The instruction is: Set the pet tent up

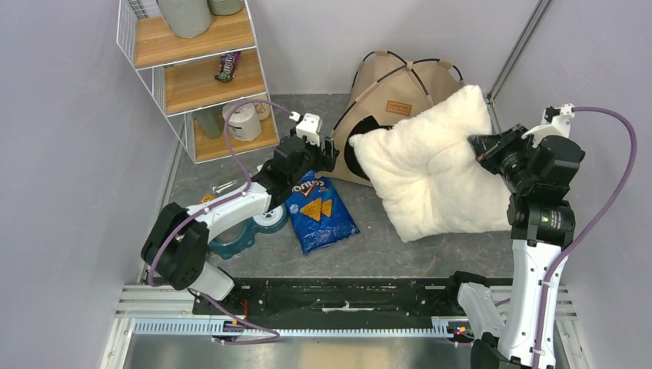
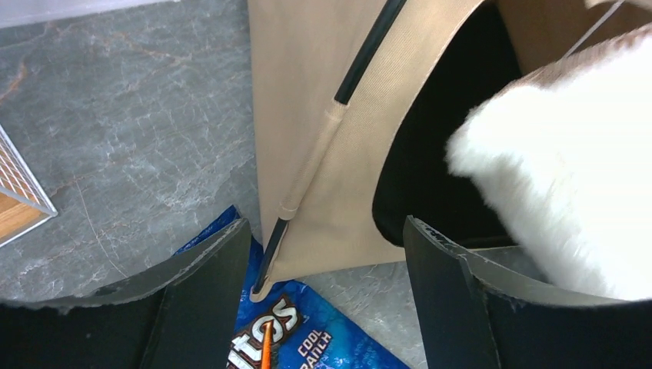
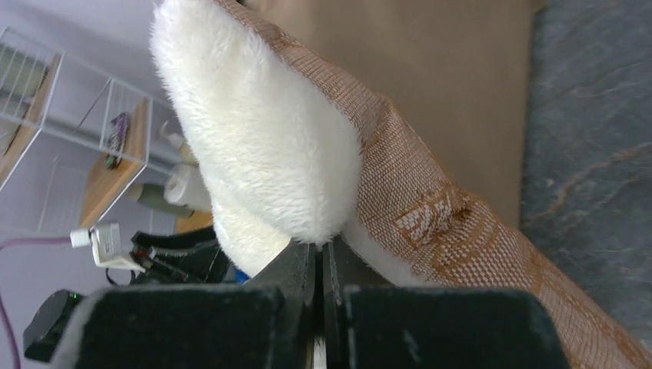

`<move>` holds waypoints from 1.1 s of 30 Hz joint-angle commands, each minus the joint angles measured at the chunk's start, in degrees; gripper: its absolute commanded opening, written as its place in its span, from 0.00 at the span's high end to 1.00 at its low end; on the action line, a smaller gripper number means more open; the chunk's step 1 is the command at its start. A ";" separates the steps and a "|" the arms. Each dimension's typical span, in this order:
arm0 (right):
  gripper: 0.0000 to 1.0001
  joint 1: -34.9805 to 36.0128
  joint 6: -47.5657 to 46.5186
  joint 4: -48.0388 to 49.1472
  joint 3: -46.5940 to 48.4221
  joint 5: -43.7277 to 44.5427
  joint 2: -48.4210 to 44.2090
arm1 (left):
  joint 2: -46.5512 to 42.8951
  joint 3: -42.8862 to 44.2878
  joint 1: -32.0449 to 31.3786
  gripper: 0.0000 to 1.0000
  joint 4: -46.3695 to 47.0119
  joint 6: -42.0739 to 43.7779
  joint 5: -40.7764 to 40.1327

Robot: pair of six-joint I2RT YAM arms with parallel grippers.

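The tan pet tent (image 1: 400, 81) stands at the back of the table, its black poles crossing at the top and its dark opening facing left-front. A fluffy white cushion (image 1: 430, 169) leans tilted against it, its left corner at the opening. My right gripper (image 1: 477, 146) is shut on the cushion's right edge; the right wrist view shows the white pile and woven brown underside (image 3: 430, 215) pinched at the gripper (image 3: 323, 250). My left gripper (image 1: 332, 154) is open with nothing between its fingers, hovering by the tent's front-left corner (image 2: 307, 115), where a black pole (image 2: 369, 54) enters its sleeve.
A blue Doritos bag (image 1: 319, 211) lies under the left gripper, beside the tent's corner. A teal pet bowl stand sits below the left arm. A wire-and-wood shelf (image 1: 200, 69) with rolls and a candy bag stands at the back left. Walls close in on both sides.
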 commanded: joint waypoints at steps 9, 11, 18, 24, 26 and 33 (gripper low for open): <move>1.00 0.09 -1.08 -0.02 5.99 2.14 0.76 | 6.86 4.62 0.91 0.27 6.82 3.73 1.94; 1.00 0.15 -1.24 0.06 5.23 1.47 1.44 | 7.46 5.11 0.92 0.27 7.45 3.75 1.94; 1.00 2.95 -2.65 2.06 1.22 1.80 3.89 | 8.92 5.65 0.92 0.60 8.90 3.03 6.74; 1.00 13.13 -5.72 2.79 0.60 12.25 7.04 | 8.43 4.91 0.83 0.98 8.59 0.02 8.54; 1.00 16.81 -6.76 2.79 0.82 17.76 8.19 | 7.80 4.29 0.70 0.98 8.61 -1.38 7.88; 1.00 24.48 -11.22 4.13 4.81 32.00 14.92 | 4.65 1.54 -3.56 0.98 9.75 -1.03 -4.06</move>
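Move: Just past the open left fingers, about 3 cm ahead, 2 cm right and 2 cm lower, runs the tent's left front pole. The Doritos bag lies some 11 cm back, 2 cm left and 19 cm below that hand. The right gripper holds the cushion, whose middle is about 8 cm left, 2 cm back and 8 cm below it; the tent door is roughly 12 cm ahead, 17 cm left and 24 cm below that gripper. Dip the left gripper about 3 cm and ease it slightly forward to straddle the tent's left front pole, then close the fingers and pinch it in its sleeve, drifting right. Keep the right gripper shut on the cushion; after a small swing right and up, carry the cushion down, forward and left towards the tent door, some 7 cm lower overall, tipping and rolling the hand slightly, its left side down. ##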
